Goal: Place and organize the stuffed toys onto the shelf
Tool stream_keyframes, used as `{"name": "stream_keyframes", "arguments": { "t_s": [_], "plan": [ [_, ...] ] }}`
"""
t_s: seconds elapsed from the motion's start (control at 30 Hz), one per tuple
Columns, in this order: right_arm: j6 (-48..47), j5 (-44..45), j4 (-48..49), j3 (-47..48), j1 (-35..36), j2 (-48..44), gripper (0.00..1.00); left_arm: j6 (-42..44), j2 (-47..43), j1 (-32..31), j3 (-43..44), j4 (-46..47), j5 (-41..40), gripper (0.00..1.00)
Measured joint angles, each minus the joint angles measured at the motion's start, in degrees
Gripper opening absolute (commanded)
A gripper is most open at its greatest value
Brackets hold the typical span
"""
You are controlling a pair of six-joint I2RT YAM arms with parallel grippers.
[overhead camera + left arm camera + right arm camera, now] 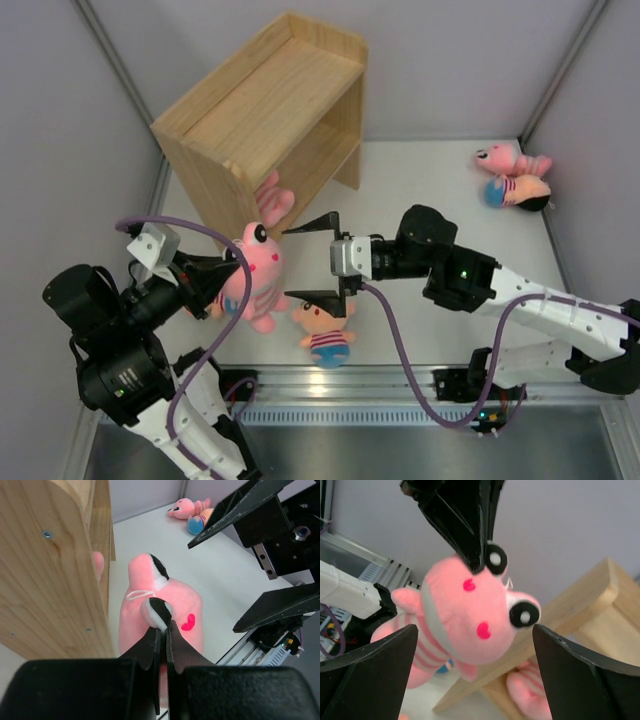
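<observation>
A pink stuffed toy (258, 275) with a striped body hangs in front of the shelf (262, 105). My left gripper (238, 266) is shut on it, pinching the bulging eye (156, 611) on its head (467, 612). My right gripper (322, 262) stands open to the toy's right, its jaws wide on either side of the head and not touching it. A peach doll (326, 336) with a striped shirt lies on the table just below the right gripper. Another pink toy (273, 200) sits in the shelf's lower compartment, also visible in the right wrist view (530, 690).
Two more stuffed toys (515, 177) lie together at the far right of the table, near the wall; they also show in the left wrist view (192, 512). The shelf's side panel (50, 575) stands close behind my left gripper. A metal rail (400, 385) runs along the table's near edge.
</observation>
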Motion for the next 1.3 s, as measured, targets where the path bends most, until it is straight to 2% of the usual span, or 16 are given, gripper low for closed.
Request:
{"name": "stream_keyframes", "arguments": {
  "t_s": [0.2, 0.47, 0.8, 0.93, 1.03, 1.07, 1.1, 1.13, 1.17, 1.2, 1.23, 1.3],
  "plan": [
    [19.0, 13.6, 8.2, -16.0, -0.1, -8.4, 0.93, -1.7, 2.3, 0.0, 0.1, 0.0, -1.6, 0.00],
    [41.5, 16.1, 17.2, -28.3, -0.2, -7.1, 0.85, -2.7, 3.0, 0.2, 3.0, 0.0, -1.9, 0.00],
    [49.5, 9.6, 22.4, -26.2, -0.2, 1.9, 0.79, -3.5, 2.6, 0.3, 3.9, 0.0, -1.6, 0.00],
    [50.9, 9.2, 24.6, -25.8, -0.3, 3.5, 0.71, -3.6, 2.6, 0.4, 3.9, 0.0, -1.1, 0.00],
    [51.7, 9.0, 25.6, -24.4, -0.3, 5.1, 0.47, -3.7, 2.6, 0.4, 3.9, 0.0, -0.8, 0.00],
    [52.0, 9.0, 26.0, -24.0, -0.3, 5.5, 0.27, -3.8, 2.6, 0.4, 3.9, 0.0, -0.6, 0.00],
    [52.7, 9.0, 26.5, -23.7, -0.3, 5.7, 0.17, -3.8, 2.6, 0.4, 3.8, 0.0, -0.5, 0.00],
    [52.7, 8.9, 26.9, -23.7, -0.3, 5.8, 0.06, -3.8, 2.6, 0.4, 3.8, 0.0, -0.5, 0.02],
    [53.0, 8.9, 27.1, -23.7, -0.4, 5.7, 0.00, -3.9, 2.5, 0.4, 3.8, 0.0, -0.5, 0.06],
    [53.2, 8.9, 27.1, -23.7, -0.6, 5.7, 0.00, -3.8, 2.5, 0.4, 3.8, 0.0, -0.5, 0.15],
    [53.5, 8.9, 26.9, -23.7, -0.9, 5.5, 0.00, -3.8, 2.4, 0.4, 3.8, 0.1, -1.0, 0.47],
    [53.2, 8.6, 24.5, -23.7, -2.0, 4.1, 0.00, -3.5, 2.2, 0.5, 3.8, 0.2, -1.8, 0.65]
  ]
}}
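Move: Just left of the wide-open right fingers hangs the pink toy, its middle about 3 cm to that hand's left, level with it fore and aft and roughly 7 cm lower. The shelf's near front post stands some 15 cm ahead and 8 cm left of the right hand; the striped doll on the table is about 6 cm ahead, 3 cm right and 39 cm below. From the left fingers, already pinching its eye, the pink toy's middle is 1 cm ahead, 3 cm right and 7 cm down. Sinking about 14 cm beside the hanging pink toy, the right hand first swings slightly right and forward, then comes in to the left, rolling some 55 degrees about its pointing direction with its forward side dipping. There it shuts on the toy's bottom end between the legs. The left hand keeps its pinch on the eye nearly in place, about 1 cm higher, then opens roughly halfway at the last. ##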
